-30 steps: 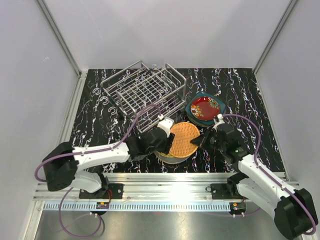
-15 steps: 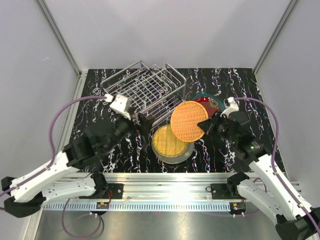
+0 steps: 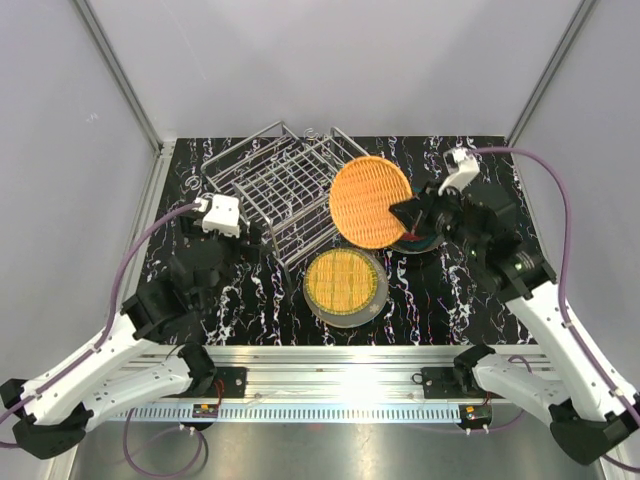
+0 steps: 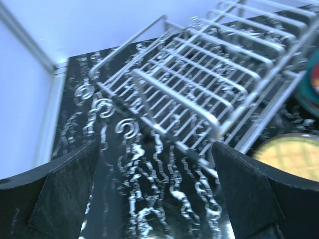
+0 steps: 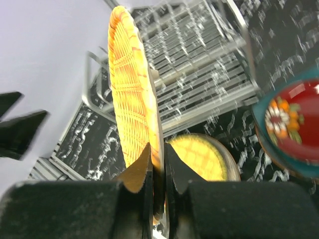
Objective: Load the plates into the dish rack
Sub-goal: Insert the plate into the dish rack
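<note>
My right gripper (image 3: 405, 213) (image 5: 157, 149) is shut on the rim of an orange woven plate (image 3: 370, 200) (image 5: 132, 94). It holds the plate on edge in the air, at the right end of the silver wire dish rack (image 3: 285, 185) (image 5: 199, 59) (image 4: 199, 89). A second, yellow woven plate (image 3: 345, 283) (image 5: 199, 157) (image 4: 289, 154) lies on a grey plate on the table below. A red patterned plate (image 5: 294, 124) lies on a teal plate (image 5: 261, 127) to the right. My left gripper (image 3: 200, 240) (image 4: 154, 149) is open and empty, left of the rack.
The black marbled table (image 3: 450, 300) ends at white walls on both sides and at the back. The metal rail (image 3: 330, 360) with the arm bases runs along the near edge. The rack sits askew at the back left.
My right gripper has lifted the orange woven plate off the stack and carried it up toward the rack. My left arm has pulled back to the left, away from the stack.
</note>
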Available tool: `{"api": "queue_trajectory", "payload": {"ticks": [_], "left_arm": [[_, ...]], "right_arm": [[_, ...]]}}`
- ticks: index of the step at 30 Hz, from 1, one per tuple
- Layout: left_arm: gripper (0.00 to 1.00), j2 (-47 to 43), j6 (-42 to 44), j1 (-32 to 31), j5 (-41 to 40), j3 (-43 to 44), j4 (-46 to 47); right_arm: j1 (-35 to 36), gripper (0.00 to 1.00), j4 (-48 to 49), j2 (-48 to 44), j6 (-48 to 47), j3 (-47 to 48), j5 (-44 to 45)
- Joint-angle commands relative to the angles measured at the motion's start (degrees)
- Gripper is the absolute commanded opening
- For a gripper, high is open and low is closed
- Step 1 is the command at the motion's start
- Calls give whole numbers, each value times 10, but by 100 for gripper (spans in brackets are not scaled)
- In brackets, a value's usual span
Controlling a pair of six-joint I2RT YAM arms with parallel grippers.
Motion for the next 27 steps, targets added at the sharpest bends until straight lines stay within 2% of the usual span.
{"api": "queue_trajectory", "payload": {"ticks": [1,4,7,14,22,27], "left_arm": [[99,-10,50,2,-75,-5,30],[99,-39,58,6,-122,-39,62],[99,-80,40,29,-99,-60,85],[99,-153,61,33,-120,-104,137],[99,-120,60,35,-121,-100,115],[99,-106,54,40,-124,-93,108]], "right_arm": [[30,0,46,44,-38,95,14],[71,0,53,96,-47,153,62],[120,0,60,157,-61,206,141],[198,0,46,294,-69,341,267],[263,0,56,387,-103,411,374],[287,0,66,413,-118,429,392]]}}
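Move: The right hand holds the woven plate by its right rim; the dish rack's middle lies about 15 cm ahead of that hand, 23 cm left and 24 cm below. The plate stack is some 10 cm left of it, 5 cm back and 30 cm down; the red plate is about 11 cm ahead, 7 cm right, 31 cm down. From the empty left hand the rack is roughly 17 cm ahead, 11 cm right, 22 cm down. Still pinching the woven plate by its rim, the right hand swings some 18 cm left and 7 cm forward to bring it over the dish rack, rising first, then sinking slightly, while its left side rolls down about 15 degrees and the fingertips tip up a little. The open left hand draws about 7 cm left, away from the rack, turning slightly counter-clockwise. ##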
